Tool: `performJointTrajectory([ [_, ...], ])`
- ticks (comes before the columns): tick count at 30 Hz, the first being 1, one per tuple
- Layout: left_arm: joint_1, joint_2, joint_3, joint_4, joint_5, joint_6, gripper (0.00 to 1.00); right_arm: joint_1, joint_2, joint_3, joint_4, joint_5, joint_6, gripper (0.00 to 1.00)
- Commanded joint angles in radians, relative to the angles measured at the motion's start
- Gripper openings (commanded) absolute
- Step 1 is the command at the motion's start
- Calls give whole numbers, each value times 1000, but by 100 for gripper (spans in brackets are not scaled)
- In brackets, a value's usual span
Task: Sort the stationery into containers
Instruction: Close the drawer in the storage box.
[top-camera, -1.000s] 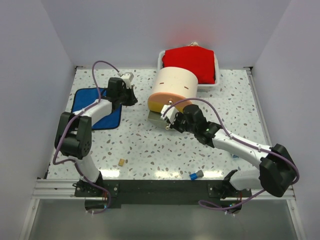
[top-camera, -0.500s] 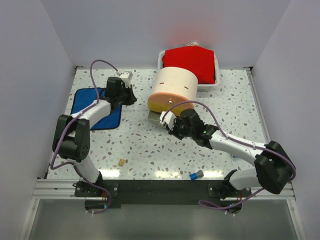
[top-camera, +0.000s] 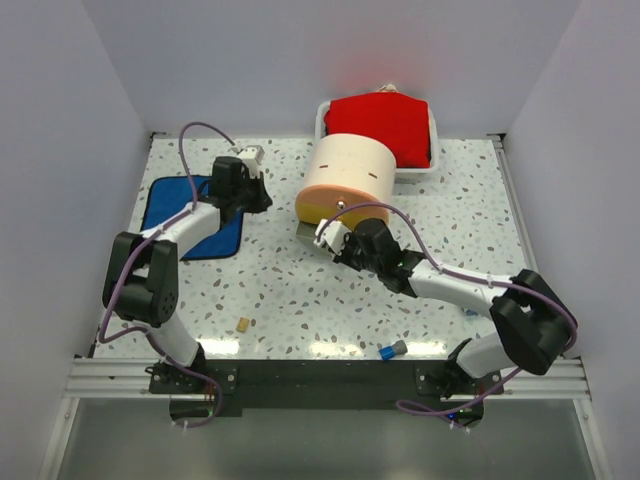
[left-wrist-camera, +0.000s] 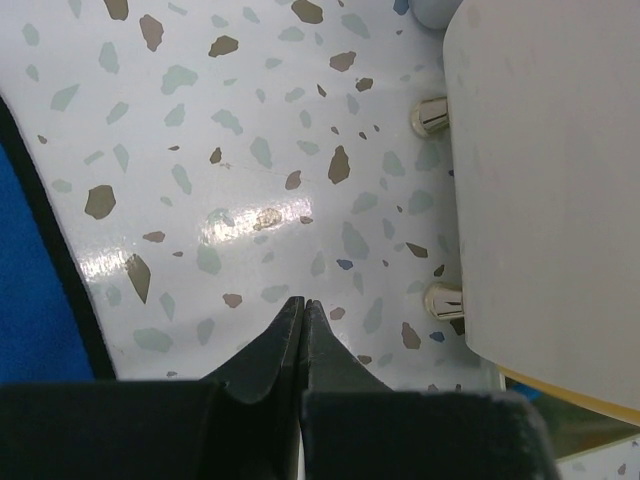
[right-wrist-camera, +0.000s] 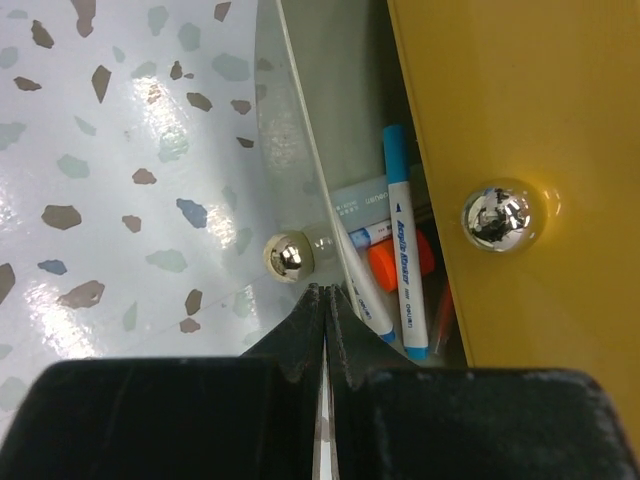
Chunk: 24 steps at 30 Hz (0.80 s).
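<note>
The containers are yellow-orange drawers (top-camera: 322, 206) in a cream half-cylinder unit (top-camera: 350, 170). Its lowest drawer (top-camera: 306, 231) is pulled out. In the right wrist view it holds a blue-and-white marker (right-wrist-camera: 405, 270), an orange cap (right-wrist-camera: 398, 262) and other pens. My right gripper (right-wrist-camera: 322, 292) is shut and empty, its tips just below the open drawer's gold knob (right-wrist-camera: 288, 256). Shut on nothing, my left gripper (left-wrist-camera: 303, 303) hovers over the table left of the unit (left-wrist-camera: 550, 180). A tan eraser (top-camera: 242, 323) and a blue-grey cap piece (top-camera: 392, 350) lie near the front edge.
A blue cloth (top-camera: 190, 215) lies under the left arm. A white tray (top-camera: 323, 118) with red cloth stands behind the unit. A small blue item (top-camera: 468, 312) lies beside the right forearm. Another gold knob (right-wrist-camera: 497, 215) sits on the yellow drawer above.
My right gripper has moved down a little at the open drawer's front. The left arm has hardly moved.
</note>
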Motion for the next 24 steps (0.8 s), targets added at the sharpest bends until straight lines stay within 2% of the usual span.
performJointTrajectory([
  [1, 8, -46, -13, 38, 5, -9, 0, 0, 17, -13, 136, 80, -33, 0],
  [5, 8, -52, -25, 44, 16, -9, 0, 0, 35, -11, 180, 103, -45, 0],
  [8, 8, -58, -34, 48, 25, -6, 10, 0, 49, -7, 217, 126, -62, 0],
  [12, 8, -69, -44, 53, 36, 1, 33, 2, 71, 0, 263, 141, -85, 0],
  [15, 8, -75, -48, 51, 39, 12, 41, 0, 87, 9, 283, 156, -99, 0],
  [24, 8, -130, -60, 33, -9, -2, 45, 0, 106, 1, 337, 184, -128, 0],
])
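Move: The right hand's shut fingertips are already at the bottom drawer's front panel, whose middle lies about 1 cm ahead, 3 cm left and 2 cm below. The yellow drawer face above it is some 5 cm ahead, 2 cm left and 3 cm up; the blue-capped marker inside lies about 3 cm ahead, 1 cm right and 4 cm below. From the left hand, the drawer front is roughly 15 cm right, 10 cm back and 3 cm below. The right hand keeps pushing the drawer about 4 cm forward with shut fingertips; the left fingers open nearly halfway. ##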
